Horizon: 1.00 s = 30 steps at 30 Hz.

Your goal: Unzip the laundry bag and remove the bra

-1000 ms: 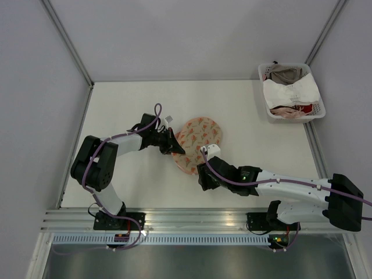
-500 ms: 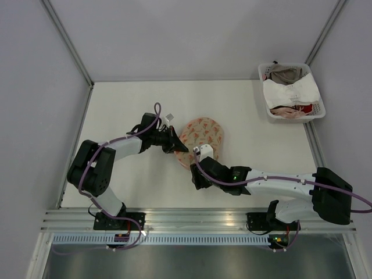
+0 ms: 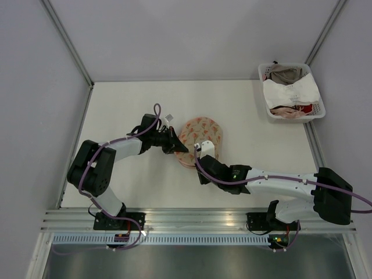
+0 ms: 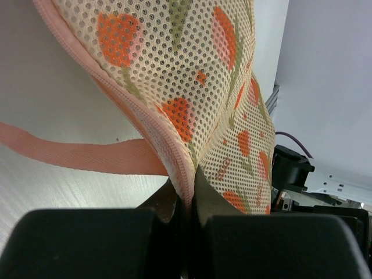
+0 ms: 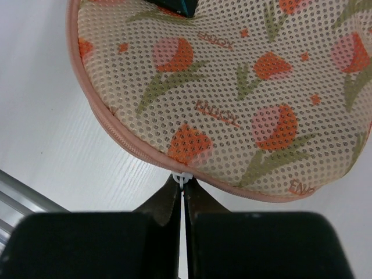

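The laundry bag (image 3: 201, 136) lies in the middle of the table: a cream mesh pouch with orange and green flower print and pink zip edging, zipped shut. My left gripper (image 3: 179, 149) is shut on the bag's pink edge (image 4: 185, 185) at its left side, and a pink strap (image 4: 75, 154) trails beside it. My right gripper (image 3: 196, 159) is at the bag's near edge, shut on the small white zip pull (image 5: 183, 178). The printed mesh (image 5: 232, 93) fills the right wrist view. The bra is hidden.
A white slatted basket (image 3: 314, 110) holding white, beige and pink garments stands at the back right corner. Grey walls enclose the table on three sides. A metal rail runs along the near edge (image 3: 186, 216).
My right gripper has moved up to the bag's near edge and shut on the zip pull. The left gripper keeps its hold; the bag has shifted slightly.
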Available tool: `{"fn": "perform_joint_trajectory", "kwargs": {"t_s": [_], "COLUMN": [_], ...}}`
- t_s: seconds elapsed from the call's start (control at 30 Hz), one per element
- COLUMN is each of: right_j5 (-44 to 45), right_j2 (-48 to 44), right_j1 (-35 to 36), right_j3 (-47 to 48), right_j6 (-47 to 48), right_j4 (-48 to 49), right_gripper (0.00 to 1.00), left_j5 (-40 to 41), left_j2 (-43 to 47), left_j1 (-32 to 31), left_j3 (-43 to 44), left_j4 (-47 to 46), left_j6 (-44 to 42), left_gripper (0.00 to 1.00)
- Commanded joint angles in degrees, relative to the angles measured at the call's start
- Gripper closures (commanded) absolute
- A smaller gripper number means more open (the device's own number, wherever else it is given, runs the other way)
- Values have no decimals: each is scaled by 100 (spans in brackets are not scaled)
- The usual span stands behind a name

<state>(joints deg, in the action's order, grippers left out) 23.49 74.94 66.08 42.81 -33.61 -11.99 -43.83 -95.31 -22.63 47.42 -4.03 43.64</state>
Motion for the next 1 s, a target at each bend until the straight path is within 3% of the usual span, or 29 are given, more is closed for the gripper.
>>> {"fn": "perform_joint_trajectory", "kwargs": {"t_s": [0.0,0.13,0.53,0.77,0.97], "right_j5": [297,411,973,1299,1492], "right_j2": [-50,74,653,1075,1409], "right_j1": [-34,-34,-130,-982,-1616], "right_j3": [342,474,562,386,439], "right_j6": [-50,-120,-506,-349,-120], "right_j4": [-338,-1172,-2386,-2370,-1974], "right_gripper": [100,100,99,100,100], "left_j5": [-283,-468,-820,-1548,-1602], "left_j2": [-5,-190,-638,-972,-1104], "left_j1": [-57,-4,400,339,93], "left_j3": [100,390,874,1164,1261], "left_j4": [-195,165,1078,1247,1493], "left_j6": [-65,-547,-1436,-1718,-1973], "left_gripper": [98,98,98,98,98]}}
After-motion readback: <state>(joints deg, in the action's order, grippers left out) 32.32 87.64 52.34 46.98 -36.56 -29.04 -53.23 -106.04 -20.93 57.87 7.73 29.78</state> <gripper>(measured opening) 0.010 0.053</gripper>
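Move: Already pinched in the right fingers is the white zip pull; the zip's far right end, at the laundry bag's right corner, lies about 10 cm right, 4 cm ahead and 5 cm lower. The bag's middle is some 11 cm straight ahead of that hand and 4 cm lower, and the left gripper's tips are about 8 cm left and 5 cm ahead. From the left hand, the zip's right end is roughly 17 cm right, 1 cm back and 5 cm lower. Drawing the zip pull along the bag's near edge towards its right corner, the closed right hand goes about 11 cm right and sinks some 6 cm, curving forward about 5 cm late on. It rolls its left side down and swings clockwise, some 20 degrees each. The left hand keeps its pinch on the bag's left end, settling about 2 cm and turning some 10 degrees clockwise. ##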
